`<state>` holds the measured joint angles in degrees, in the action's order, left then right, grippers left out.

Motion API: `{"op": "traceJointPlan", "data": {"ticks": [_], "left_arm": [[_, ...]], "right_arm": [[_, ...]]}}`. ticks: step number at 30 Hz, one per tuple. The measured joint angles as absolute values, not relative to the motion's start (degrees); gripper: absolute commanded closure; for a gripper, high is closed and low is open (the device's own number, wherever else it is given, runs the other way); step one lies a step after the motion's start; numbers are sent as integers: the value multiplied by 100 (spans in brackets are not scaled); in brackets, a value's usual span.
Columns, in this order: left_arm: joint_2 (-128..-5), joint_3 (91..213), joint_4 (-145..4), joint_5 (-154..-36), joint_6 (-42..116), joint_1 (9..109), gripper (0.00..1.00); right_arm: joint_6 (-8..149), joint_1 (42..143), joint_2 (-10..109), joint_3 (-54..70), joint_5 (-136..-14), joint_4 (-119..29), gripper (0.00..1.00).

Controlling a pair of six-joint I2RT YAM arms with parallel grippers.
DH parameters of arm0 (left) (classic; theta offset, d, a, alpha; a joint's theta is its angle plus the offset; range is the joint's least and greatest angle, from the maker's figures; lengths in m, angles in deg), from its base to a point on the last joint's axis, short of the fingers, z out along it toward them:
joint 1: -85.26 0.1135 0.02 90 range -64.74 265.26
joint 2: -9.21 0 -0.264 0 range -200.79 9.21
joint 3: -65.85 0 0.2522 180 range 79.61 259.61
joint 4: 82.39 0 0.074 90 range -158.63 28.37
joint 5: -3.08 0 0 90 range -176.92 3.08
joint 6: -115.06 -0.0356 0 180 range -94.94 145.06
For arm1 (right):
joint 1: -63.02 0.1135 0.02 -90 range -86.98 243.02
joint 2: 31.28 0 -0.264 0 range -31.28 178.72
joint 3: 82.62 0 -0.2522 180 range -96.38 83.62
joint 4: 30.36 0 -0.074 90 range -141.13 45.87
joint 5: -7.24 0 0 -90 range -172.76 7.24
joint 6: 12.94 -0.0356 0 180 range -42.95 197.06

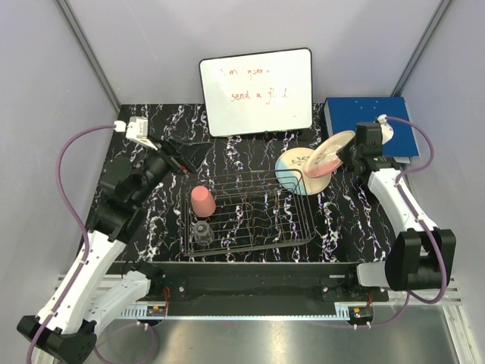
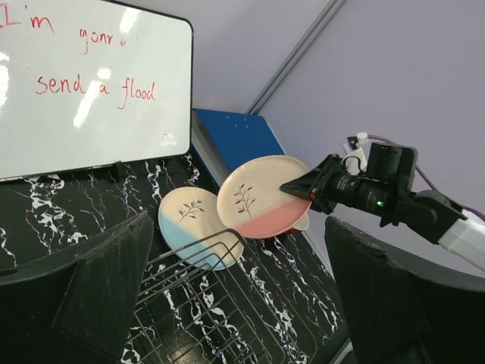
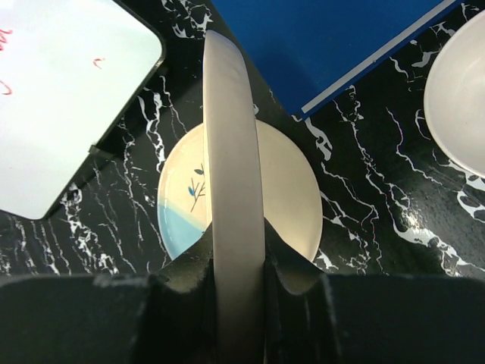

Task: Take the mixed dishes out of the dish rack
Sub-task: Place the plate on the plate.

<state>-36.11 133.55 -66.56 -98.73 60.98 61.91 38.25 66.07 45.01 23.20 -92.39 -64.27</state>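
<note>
The dish rack of dark wire sits mid-table and holds a pink cup and a small clear glass at its left end. My right gripper is shut on the rim of the pink-banded plate, held tilted above the table right of the rack; the rim runs between the jaws. Under it, the blue-banded plate lies by the rack's far right corner. A cream bowl rests on the table nearby. My left gripper hangs open and empty beyond the rack's far left corner.
A whiteboard with red writing stands at the back of the table. A blue box lies at the back right, behind my right arm. Grey walls close in both sides.
</note>
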Motion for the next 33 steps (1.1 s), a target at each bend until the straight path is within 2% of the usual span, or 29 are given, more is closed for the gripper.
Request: {"op": "traceJointPlan", "data": {"ticks": [7,17,31,33], "left_arm": [[-3360,13162,-6659,-9818,6000,6191,1],[-3432,12961,-6560,-9818,5956,6191,1],[-3672,12705,-6715,-9888,6028,6191,1],[-3672,12666,-6720,-9906,6067,6191,1]], "right_arm": [[3836,6604,5028,2320,-9075,-5933,100],[3239,6593,5778,2587,-7910,-4617,100],[2780,6565,5889,3419,-7390,-3889,100],[2765,6563,5911,3454,-7361,-3821,87]]}}
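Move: The right hand grips the right edge of a tilted, pink-bottomed plate. The target, the blue-and-cream plate lying flat, is centred about 9 cm left, 2 cm ahead and 13 cm below it. The blue binder is some 18 cm ahead and 13 cm right, the white bowl about 17 cm right and 2 cm ahead, and the rack's middle about 27 cm left and 13 cm back, all roughly 10 cm lower. From the empty left hand, the target plate lies about 31 cm right, 14 cm ahead and 32 cm below. Keeping its grip on the plate's right edge, the right hand lowers it about 9 cm while carrying it some 6 cm left over the blue-and-cream plate, first reaching about 5 cm forward and then drawing back 2 cm, its descent easing at the end as it rolls some 20 degrees, left side rising, and turns slightly counter-clockwise to bring the plate flatter. The left hand, open and empty, sinks about 6 cm to the left of the rack's far right corner, well clear of the plates. ##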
